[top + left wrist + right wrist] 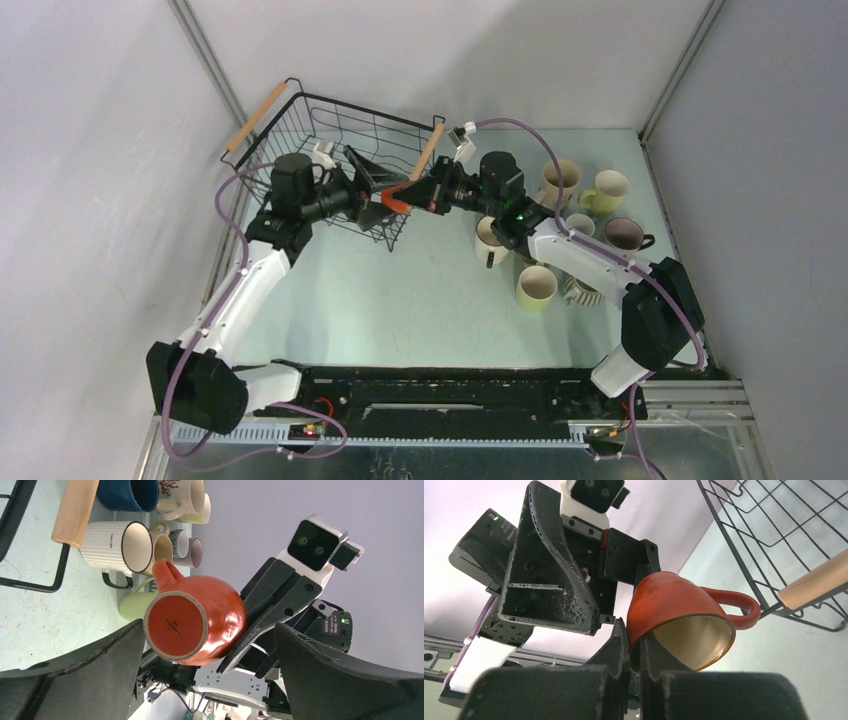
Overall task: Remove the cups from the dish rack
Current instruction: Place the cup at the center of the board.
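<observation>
An orange cup (396, 204) hangs in the air just outside the dish rack's (300, 110) near right corner, between both grippers. My right gripper (636, 639) is shut on the cup's rim (684, 630), one finger inside its cream interior and one outside. In the left wrist view the cup's (192, 622) base faces the camera, and my left gripper (209, 630) stands wide open, its fingers (100, 665) apart from the cup on both sides. In the top view the left gripper (376, 195) faces the right gripper (413, 193).
Several cups stand on the table to the right: cream (561, 180), yellow (605, 192), mauve (625, 234), white (490, 243), pale (536, 287), striped (582, 291). The rack's wooden handle (814, 580) is close beside the held cup. Grey walls enclose the table.
</observation>
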Robot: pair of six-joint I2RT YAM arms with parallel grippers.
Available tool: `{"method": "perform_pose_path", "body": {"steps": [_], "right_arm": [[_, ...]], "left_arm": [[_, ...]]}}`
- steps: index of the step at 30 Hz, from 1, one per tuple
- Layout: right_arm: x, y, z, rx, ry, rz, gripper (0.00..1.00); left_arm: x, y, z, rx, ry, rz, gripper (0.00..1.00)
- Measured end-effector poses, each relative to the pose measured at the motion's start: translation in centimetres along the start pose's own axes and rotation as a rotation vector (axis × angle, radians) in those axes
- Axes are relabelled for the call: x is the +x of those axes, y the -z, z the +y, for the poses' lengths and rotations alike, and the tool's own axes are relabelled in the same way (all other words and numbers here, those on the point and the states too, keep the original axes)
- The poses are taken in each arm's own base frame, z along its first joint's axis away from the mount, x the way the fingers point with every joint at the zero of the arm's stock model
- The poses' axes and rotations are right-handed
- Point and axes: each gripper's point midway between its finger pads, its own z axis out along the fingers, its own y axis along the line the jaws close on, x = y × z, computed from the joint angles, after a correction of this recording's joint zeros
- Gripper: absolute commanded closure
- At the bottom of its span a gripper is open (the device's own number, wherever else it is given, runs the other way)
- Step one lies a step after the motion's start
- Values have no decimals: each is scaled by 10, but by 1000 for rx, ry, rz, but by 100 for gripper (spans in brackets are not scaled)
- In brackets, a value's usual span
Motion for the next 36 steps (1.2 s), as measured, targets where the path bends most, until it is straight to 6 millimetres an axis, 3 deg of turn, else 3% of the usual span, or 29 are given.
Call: {"method": "perform_pose_path", "body": {"steps": [10,16,21,28,36], "right_arm": [[-6,36,9,142,75,-25,100],[3,75,-10,346,113,-7,100],[25,110,-41,554,136,63,100],[75,147,-76,807,190,235,100],[120,153,-123,990,223,417,100]], "left_arm": [[7,16,1,-8,-131,-23,0],[11,33,2,-28,-248,-55,0],[15,44,3,-51,-335,-79,0],[22,51,0,-90,-435,-86,0],[22,59,0,-113,-489,-107,0]]}}
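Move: The orange cup is pinched in the right hand. The free table spot it is going to lies roughly 14 cm to that hand's right, 9 cm back and nearly 30 cm lower. Of the cups standing about 27 cm lower, the white mug with the black handle is some 16 cm right and 3 cm farther out, the green cup some 25 cm right and 6 cm back. From the left hand, just opened beside the orange cup, that spot is about 17 cm right, 9 cm back and nearly 30 cm below. Keeping its pinch on the orange cup, the right hand first swings level to its right, away from the left hand, then sinks about 16 cm while still drawing right and back towards the free table spot on the near side of the white mug, its fingers tipping some 60 degrees from level leftward to steeply down. The left hand, empty and still wide open, backs off about 5 cm and a little left, rolling its wrist. ##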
